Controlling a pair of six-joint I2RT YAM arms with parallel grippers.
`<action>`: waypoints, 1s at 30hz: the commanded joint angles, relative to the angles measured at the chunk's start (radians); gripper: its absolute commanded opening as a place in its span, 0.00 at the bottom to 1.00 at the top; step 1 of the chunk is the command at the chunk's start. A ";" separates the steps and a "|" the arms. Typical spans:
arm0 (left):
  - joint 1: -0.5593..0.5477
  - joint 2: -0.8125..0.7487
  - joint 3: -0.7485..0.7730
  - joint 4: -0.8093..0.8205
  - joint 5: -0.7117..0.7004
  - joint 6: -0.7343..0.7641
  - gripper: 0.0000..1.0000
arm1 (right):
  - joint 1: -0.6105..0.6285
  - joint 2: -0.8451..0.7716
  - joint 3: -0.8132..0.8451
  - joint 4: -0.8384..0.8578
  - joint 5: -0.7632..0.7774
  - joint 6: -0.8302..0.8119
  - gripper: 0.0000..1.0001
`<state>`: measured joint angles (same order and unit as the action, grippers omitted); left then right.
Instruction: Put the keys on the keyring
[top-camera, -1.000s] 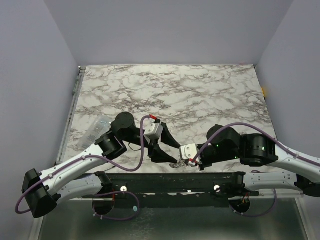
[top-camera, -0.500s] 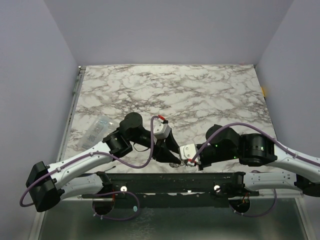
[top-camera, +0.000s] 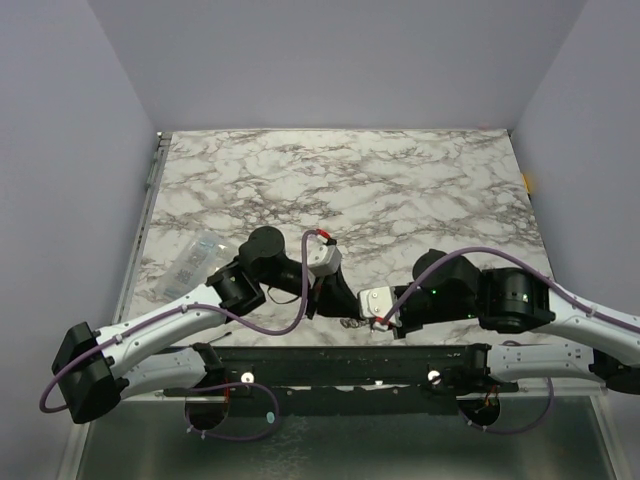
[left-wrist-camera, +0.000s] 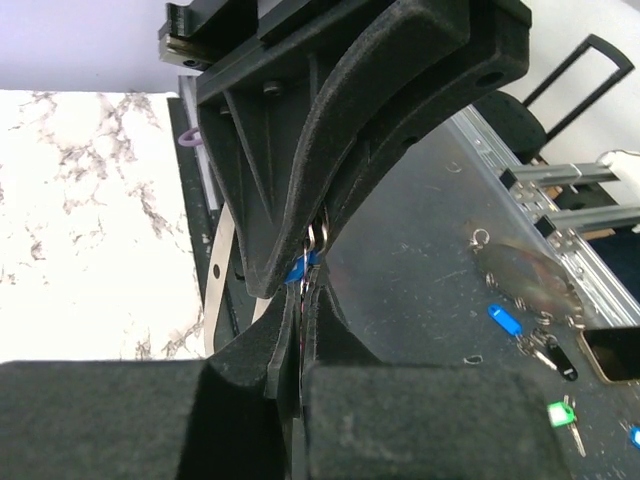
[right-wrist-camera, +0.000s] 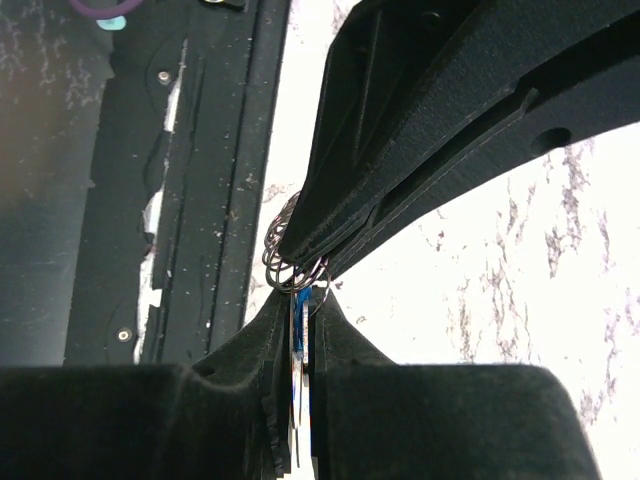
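Observation:
Both grippers meet near the table's front edge. In the right wrist view, my right gripper is shut on the keys: a blue-headed key and a silver one stand edge-on between its pads. Just above them, the thin wire loops of the keyring are pinched by the left gripper's black fingers. In the left wrist view, my left gripper is shut, with a bit of blue key and silver ring at its tip. From above, the left gripper and right gripper touch tip to tip.
A clear plastic packet lies at the table's left edge. The black front rail runs just below the grippers. On the grey surface beyond the table edge lie a small blue tag and a green one.
The left arm swung right toward the right gripper, and its jaws closed from wide open onto the ring. The right gripper stayed put, still shut.

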<state>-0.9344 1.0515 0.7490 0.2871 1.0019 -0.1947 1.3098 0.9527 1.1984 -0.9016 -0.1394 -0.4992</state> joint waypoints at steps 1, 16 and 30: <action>0.022 -0.032 -0.003 0.034 -0.118 -0.024 0.00 | 0.006 -0.035 -0.020 0.096 0.087 -0.005 0.02; 0.162 -0.058 -0.055 0.228 -0.364 -0.315 0.00 | 0.008 -0.145 -0.105 0.196 0.233 -0.029 0.26; 0.186 -0.028 0.020 0.009 -0.373 -0.134 0.00 | 0.006 -0.175 -0.109 0.258 0.265 -0.028 0.45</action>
<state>-0.7483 1.0225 0.7101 0.3946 0.6464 -0.4450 1.3098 0.8017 1.0916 -0.7002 0.0799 -0.5243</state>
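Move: The keyring's wire coil hangs at the meeting fingertips, about 2 cm back from the left hand point, a bit to its right and 2 cm below; from the right hand point it is some 2 cm back, 2 cm left and 1 cm below. The blue tag is level ahead-wise with both hands, roughly 2 cm right of the left hand point and 1 cm left of the right one, at their height. The keyring and the blue tag with its key are carried forward and a little up between both closed grippers. After about 5 cm the right fingers open, let go of the tag, and that hand rises slightly further and eases back. The left keeps its pinch on the ring and goes on forward to about 11 cm, turning some 30 degrees counter-clockwise and sinking slightly at the end. ##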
